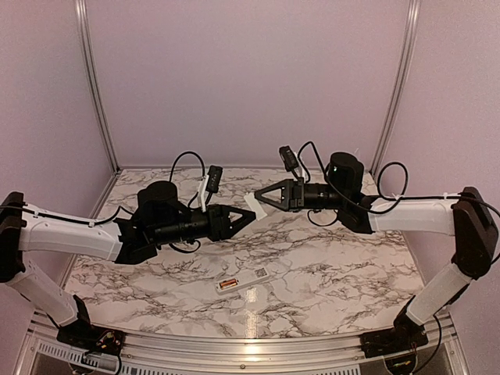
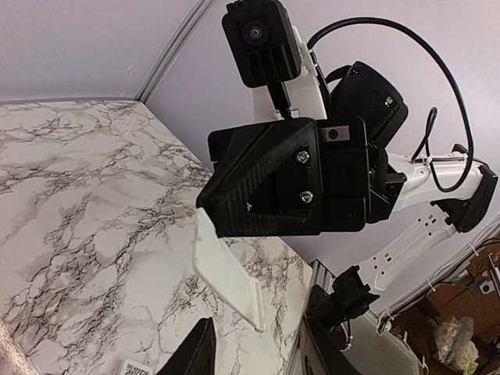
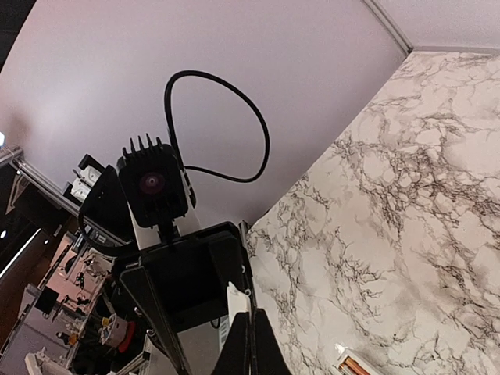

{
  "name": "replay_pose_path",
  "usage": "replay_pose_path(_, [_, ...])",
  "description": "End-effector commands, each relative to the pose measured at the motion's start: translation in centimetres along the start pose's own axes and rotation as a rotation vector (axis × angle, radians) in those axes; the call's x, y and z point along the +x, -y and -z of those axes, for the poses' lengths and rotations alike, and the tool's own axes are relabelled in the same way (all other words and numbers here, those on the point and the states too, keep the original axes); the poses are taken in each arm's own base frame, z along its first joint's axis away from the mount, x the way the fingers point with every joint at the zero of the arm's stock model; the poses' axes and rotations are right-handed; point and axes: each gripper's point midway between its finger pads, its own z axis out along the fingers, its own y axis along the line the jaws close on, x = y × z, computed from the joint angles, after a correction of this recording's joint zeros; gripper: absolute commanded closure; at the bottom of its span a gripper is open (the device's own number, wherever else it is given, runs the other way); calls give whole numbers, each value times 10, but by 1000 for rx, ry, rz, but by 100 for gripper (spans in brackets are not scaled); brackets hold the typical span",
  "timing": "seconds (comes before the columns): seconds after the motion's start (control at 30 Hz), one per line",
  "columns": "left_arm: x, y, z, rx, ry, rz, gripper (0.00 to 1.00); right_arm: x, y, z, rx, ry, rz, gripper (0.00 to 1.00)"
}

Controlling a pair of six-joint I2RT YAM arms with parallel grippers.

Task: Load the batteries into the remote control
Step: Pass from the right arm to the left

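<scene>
The remote control [image 1: 242, 279] lies on the marble table, bay side up, with reddish-orange batteries [image 1: 227, 284] in its left end. They also show at the bottom of the right wrist view, batteries [image 3: 353, 366] in the remote [image 3: 344, 354]. A thin white cover plate [image 1: 254, 205] hangs in the air between both arms. My right gripper [image 1: 261, 198] is shut on its upper end, seen as plate [image 3: 237, 301] in gripper [image 3: 251, 319]. My left gripper [image 2: 254, 355] is open, its fingers either side of the plate's lower end [image 2: 234, 285], with gaps showing.
Both arms meet above the table's middle, well over the remote. The right wrist camera and cable [image 2: 258, 39] face the left one. Purple walls and metal posts [image 1: 94, 86] close the back and sides. A printed code label [image 2: 139, 367] shows at the bottom edge.
</scene>
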Motion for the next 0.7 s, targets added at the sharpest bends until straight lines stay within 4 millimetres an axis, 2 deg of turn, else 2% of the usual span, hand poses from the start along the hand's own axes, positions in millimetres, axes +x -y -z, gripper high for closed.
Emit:
replay_pose_path(0.0, [-17,13,-8,48,61,4,64,-15,-23,-1,-37,41,45,100])
replay_pose_path(0.2, [-20,16,-17,61,71,-10,76,-13,-24,-4,-37,40,35,100])
replay_pose_path(0.37, [-20,16,-17,63,71,-36,99,-15,-24,-4,-34,42,35,99])
replay_pose_path(0.5, [-23,8,-11,-24,54,-119,100,-20,-21,3,17,36,41,72])
replay_pose_path(0.53, [-24,4,-10,-63,46,-160,100,-22,-19,6,35,37,43,67])
replay_pose_path(0.57, [-25,-3,-7,-120,32,-223,100,-23,-18,10,53,37,45,64])
replay_pose_path(0.67, [-30,-24,4,-335,-6,-404,100,-21,-14,17,113,16,31,61])
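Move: The white battery cover, still pinched in the right gripper, has its middle about 2 cm ahead, 2 cm right and 1 cm above the left fingers; from the right fingers it lies some 2 cm back, 1 cm left and 1 cm below. The open remote is on the table about 5 cm back, 2 cm left and 22 cm below the left hand, and its battery about 6 cm back and 6 cm left of that hand, just as low. Ease the left gripper about 1 cm right onto the near end of the battery cover and shut its part-open fingers on it, while the right hand holds nearly still. Once the left has pinched the cover, open the right fingers to over a third and lift that hand about 1 cm; let the left drift 1.5 cm forward, tilting slightly up. ##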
